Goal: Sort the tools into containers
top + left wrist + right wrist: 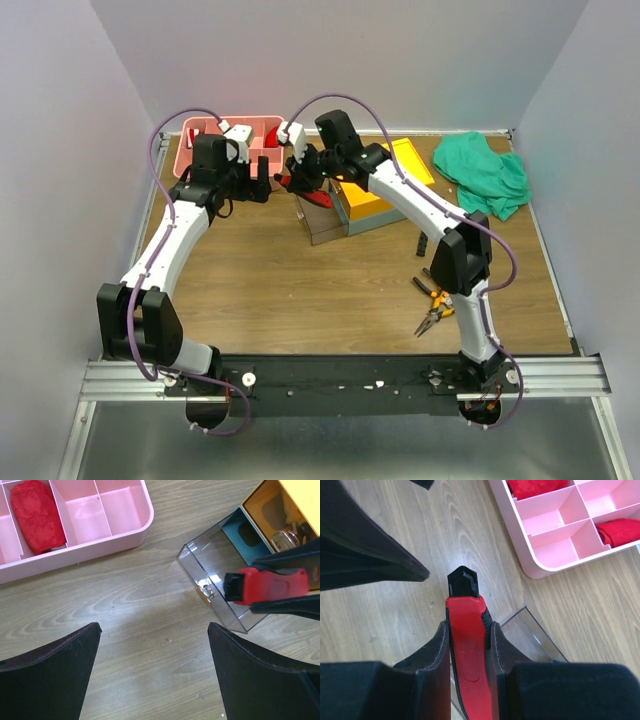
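Note:
My right gripper (303, 182) (468, 629) is shut on the red-and-black cutter (312, 194) (466, 650) and holds it above the clear compartment of the grey toolbox (356, 222) with its yellow lid (412, 160). The cutter (270, 585) also shows in the left wrist view, over the toolbox's clear compartment (212, 580). My left gripper (252, 182) (155, 672) is open and empty over bare wood beside the tray (142, 522). Orange-and-black pliers (432, 305) lie near the right arm's base.
A green cloth (485, 172) lies at the back right. Red items (37, 515) (620, 530) sit in tray compartments. A small black piece (421, 245) lies right of the toolbox. Metal parts (285, 537) lie inside the toolbox.

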You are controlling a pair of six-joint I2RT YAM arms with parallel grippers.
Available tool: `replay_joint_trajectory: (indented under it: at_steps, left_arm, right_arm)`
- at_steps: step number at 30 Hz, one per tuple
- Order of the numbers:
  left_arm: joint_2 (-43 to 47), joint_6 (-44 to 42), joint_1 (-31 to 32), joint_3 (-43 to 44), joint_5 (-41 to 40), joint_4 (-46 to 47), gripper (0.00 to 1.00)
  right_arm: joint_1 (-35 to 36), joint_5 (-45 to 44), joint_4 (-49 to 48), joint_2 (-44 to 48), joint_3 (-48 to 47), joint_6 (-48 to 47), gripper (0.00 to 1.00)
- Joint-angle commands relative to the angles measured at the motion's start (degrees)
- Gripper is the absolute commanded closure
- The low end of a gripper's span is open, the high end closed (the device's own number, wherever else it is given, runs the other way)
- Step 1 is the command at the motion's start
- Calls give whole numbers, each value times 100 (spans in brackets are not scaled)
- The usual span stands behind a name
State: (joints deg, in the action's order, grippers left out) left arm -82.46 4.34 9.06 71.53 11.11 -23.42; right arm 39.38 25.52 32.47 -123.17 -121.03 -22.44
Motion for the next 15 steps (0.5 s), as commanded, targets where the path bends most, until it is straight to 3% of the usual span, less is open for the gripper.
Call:
replay_joint_trajectory:
  at_steps: [1,12,15]
  left_arm:
    - [-139,-135,-45,63,40,-171,1]
    - [-350,-56,-176,221,145,-93,1]
    - [-350,5,-220,213,207,-58,1]
  right_arm:
    - [-114,314,-891,-250,300,134,99]
    - [-123,-574,-760,-418,510,73,99]
    - [-123,-907,-856,-216,940,274,99]
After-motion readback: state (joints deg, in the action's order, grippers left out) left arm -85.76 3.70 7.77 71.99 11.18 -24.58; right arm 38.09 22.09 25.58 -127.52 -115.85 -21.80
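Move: Already held in the right hand, the red cutter is bound for the toolbox's open drawer, whose middle lies about 6 cm to that hand's right, 2 cm ahead and 14 cm below. The yellow toolbox stands some 20 cm to the right and 4 cm ahead; the pink bin's middle is about 19 cm left and 14 cm ahead. From the empty left hand the drawer is roughly 14 cm right, 3 cm ahead and 14 cm below. Lowering the red cutter towards the open drawer, the right hand sinks about 6 cm while easing some 3 cm forward, its fingers keeping their pinch and the wrist almost unturned. The left hand, wide open and empty, dips about 2 cm beside it, clear of the drawer. ##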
